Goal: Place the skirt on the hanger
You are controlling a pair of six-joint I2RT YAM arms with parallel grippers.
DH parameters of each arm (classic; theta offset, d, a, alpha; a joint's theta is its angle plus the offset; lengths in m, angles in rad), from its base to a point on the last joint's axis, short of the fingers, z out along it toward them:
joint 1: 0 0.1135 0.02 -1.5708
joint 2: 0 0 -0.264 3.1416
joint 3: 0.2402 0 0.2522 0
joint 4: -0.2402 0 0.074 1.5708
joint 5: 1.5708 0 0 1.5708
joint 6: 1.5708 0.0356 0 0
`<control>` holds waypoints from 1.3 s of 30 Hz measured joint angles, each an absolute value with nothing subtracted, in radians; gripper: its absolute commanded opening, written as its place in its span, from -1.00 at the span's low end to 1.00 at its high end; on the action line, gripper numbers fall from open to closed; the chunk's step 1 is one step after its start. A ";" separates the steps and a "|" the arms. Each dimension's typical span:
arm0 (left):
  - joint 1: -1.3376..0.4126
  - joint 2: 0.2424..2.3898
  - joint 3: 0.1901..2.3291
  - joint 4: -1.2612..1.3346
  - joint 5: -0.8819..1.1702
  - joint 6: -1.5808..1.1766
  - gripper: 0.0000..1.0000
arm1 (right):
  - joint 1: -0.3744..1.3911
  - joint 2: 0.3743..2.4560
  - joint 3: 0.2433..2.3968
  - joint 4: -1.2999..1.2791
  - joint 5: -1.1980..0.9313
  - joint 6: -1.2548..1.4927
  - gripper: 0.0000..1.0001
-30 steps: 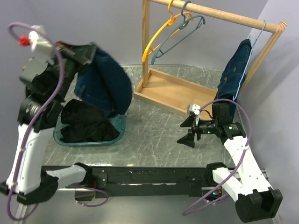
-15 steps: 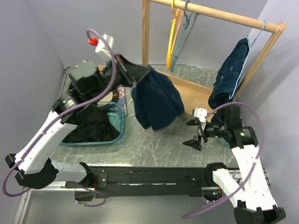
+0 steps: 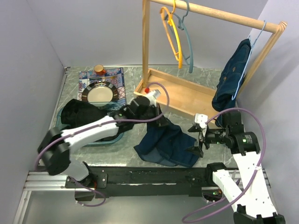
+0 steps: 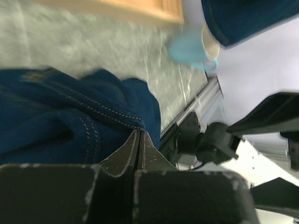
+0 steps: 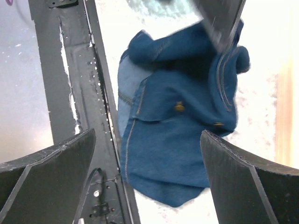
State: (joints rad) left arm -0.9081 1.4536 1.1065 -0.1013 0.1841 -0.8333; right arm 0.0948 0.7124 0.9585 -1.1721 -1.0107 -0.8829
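The blue denim skirt [image 3: 166, 145] lies crumpled on the table in front of the wooden rack. My left gripper [image 3: 156, 119] is shut on its upper edge; in the left wrist view the fingertips [image 4: 138, 134] pinch a stitched seam of the skirt [image 4: 60, 121]. My right gripper [image 3: 193, 138] stands open just right of the skirt, pointing at it. In the right wrist view the skirt [image 5: 177, 126] fills the gap between the wide-apart fingers [image 5: 51, 172]. A yellow hanger [image 3: 171, 32] and a grey-blue hanger [image 3: 187, 44] hang bare on the rod.
The wooden rack's base [image 3: 182, 95] is behind the skirt. Another denim garment [image 3: 231, 77] hangs at the rod's right end. A teal basket [image 3: 117, 135] of black clothes stands at the left, a plate [image 3: 99, 94] on a patterned mat behind it. A light-blue mug [image 4: 189, 49] stands near the right arm.
The left arm swung the skirt from high above the basket rightward and down onto the table. The right gripper moved slightly higher. The empty hangers have swung.
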 measured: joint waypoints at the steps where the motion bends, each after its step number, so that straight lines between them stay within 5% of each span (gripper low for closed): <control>1: -0.916 1.485 1.092 -0.061 0.215 -0.836 -0.98 | 0.095 0.719 0.955 -1.171 -1.010 -0.880 1.00; 4: -0.940 1.541 1.042 0.071 0.288 -0.860 -0.97 | 0.095 0.750 0.955 -1.163 -1.009 -0.873 1.00; 8: -0.989 1.557 0.915 0.240 0.347 -0.896 -0.54 | 0.096 0.789 0.954 -1.153 -1.004 -0.865 1.00; 15: -1.081 1.557 0.767 0.401 0.411 -0.922 -0.21 | 0.116 0.862 0.955 -1.113 -0.986 -0.825 0.98; 19: -1.129 1.532 0.619 0.540 0.421 -0.943 0.20 | 0.132 0.904 0.955 -1.020 -0.955 -0.713 0.97; 29: -1.121 0.942 0.595 0.196 0.194 -0.766 0.87 | 0.331 1.002 0.965 -0.804 -0.794 -0.440 0.98; 39: -1.083 0.575 0.439 -0.041 -0.147 -0.803 0.96 | 0.601 1.297 1.170 -0.725 -0.516 -0.297 0.92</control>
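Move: The left hand still pinches an edge of the denim skirt; the skirt's middle lies about 5 cm back, 3 cm to the right and 12 cm below it. From that hand the rack's wooden tray is about 21 cm ahead and 13 cm right, and the blue tub 36 cm left and 5 cm ahead, both lower. From the empty, open right hand, the skirt's middle is some 9 cm left, 2 cm ahead and 13 cm below. The left fingers let go of the skirt's edge, spreading wide as the hand pulls about 15 cm back and sinks, after first easing slightly right; it then climbs and swings left, clear of the cloth. Meanwhile the right hand, kept wide open, eases forward and down, then sweeps about 10 cm left and 10 cm forward towards the skirt's far-left part, tipping its fingers down some 15 degrees. ##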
